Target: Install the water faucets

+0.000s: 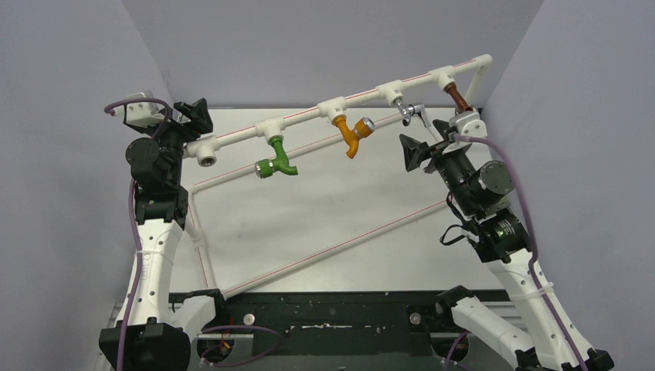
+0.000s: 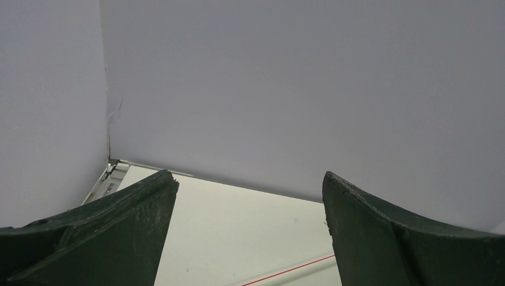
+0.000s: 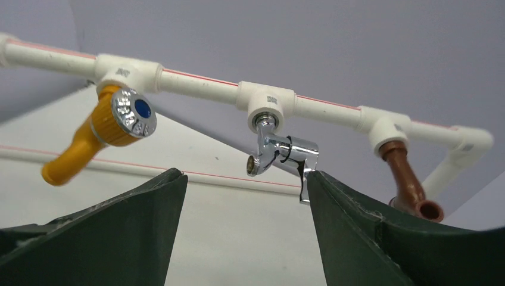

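Note:
The chrome faucet (image 1: 409, 113) hangs from a tee of the raised white pipe (image 1: 309, 116), between the orange tap (image 1: 354, 134) and the brown tap (image 1: 457, 98). A green tap (image 1: 276, 161) hangs further left. In the right wrist view the chrome faucet (image 3: 280, 152) sits just above and beyond my open right gripper (image 3: 245, 179), its lever beside the right finger tip. My right gripper (image 1: 413, 151) is open and empty just below it. My left gripper (image 1: 195, 116) is open and empty by the pipe's open left end fitting (image 1: 205, 158); its wrist view shows only wall, table and part of a lower white pipe.
Two lower white pipes with red lines (image 1: 332, 251) run across the table (image 1: 309, 209). Purple walls enclose the back and sides. The orange tap (image 3: 95, 140) and brown tap (image 3: 411, 187) flank the chrome one in the right wrist view.

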You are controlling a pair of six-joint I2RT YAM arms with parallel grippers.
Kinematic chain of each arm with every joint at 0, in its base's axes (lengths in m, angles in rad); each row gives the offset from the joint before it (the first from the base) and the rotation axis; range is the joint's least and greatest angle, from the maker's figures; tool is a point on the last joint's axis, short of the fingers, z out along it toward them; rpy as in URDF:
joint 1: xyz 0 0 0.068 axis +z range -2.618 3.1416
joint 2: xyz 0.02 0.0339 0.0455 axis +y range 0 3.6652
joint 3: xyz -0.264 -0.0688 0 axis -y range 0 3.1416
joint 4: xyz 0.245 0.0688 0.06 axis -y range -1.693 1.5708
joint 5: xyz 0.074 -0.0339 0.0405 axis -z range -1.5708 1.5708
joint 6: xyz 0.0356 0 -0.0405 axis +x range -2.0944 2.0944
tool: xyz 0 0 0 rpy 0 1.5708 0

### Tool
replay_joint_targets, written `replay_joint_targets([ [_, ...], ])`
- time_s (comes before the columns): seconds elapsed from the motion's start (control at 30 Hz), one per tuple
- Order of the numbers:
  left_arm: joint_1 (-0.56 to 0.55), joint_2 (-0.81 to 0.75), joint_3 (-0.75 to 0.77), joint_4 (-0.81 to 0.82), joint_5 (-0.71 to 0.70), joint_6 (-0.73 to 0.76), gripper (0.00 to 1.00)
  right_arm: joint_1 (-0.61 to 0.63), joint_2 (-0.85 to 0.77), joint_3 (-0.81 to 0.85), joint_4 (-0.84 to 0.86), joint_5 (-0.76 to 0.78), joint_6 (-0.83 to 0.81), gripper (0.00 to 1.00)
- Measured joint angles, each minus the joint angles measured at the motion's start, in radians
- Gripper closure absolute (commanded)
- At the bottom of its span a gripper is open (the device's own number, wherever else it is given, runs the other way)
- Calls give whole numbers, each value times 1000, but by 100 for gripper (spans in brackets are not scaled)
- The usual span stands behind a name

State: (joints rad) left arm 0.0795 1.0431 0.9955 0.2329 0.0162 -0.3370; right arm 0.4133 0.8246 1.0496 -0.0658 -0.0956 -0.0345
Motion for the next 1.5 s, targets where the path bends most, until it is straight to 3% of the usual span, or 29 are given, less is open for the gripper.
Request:
replay_joint_targets([
  [0.17,0,0,0,0,0,0,10,0,43,5,1,-66,-335,22],
  [0.43,0,0,0,0,0,0,10,0,99,5,-7,-93,-703,21],
  [0.97,0,5,0,0,0,0,10,1,284,5,147,40,-977,28],
  [1.2,0,5,0,0,0,0,10,2,326,5,209,56,-998,48],
  [1.5,1,6,0,0,0,0,10,3,351,6,218,64,-956,94],
])
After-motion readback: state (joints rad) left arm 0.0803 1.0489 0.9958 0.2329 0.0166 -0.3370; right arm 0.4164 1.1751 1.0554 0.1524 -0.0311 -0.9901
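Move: The chrome faucet hanging in its white tee lies about 12 cm ahead of the open right hand, straight in front and roughly 4 cm lower. From that hand the orange faucet is some 5 cm ahead and 12 cm to the left, and the brown faucet about 15 cm ahead and 11 cm to the right, both around 4 cm lower. From the left hand the chrome faucet is about 45 cm to the right, level in reach and about 2 cm lower. The right hand reaches forward about 11 cm and sinks nearly 5 cm to the chrome faucet, while the wrist rolls some 55 degrees counter-clockwise as seen from behind the hand, the fingers staying wide for most of the way and still pointing forward and to the left. Over the last part it slows almost to a stop with the two fingers astride the faucet's body behind the spout, and they close until they pinch it from both sides. ##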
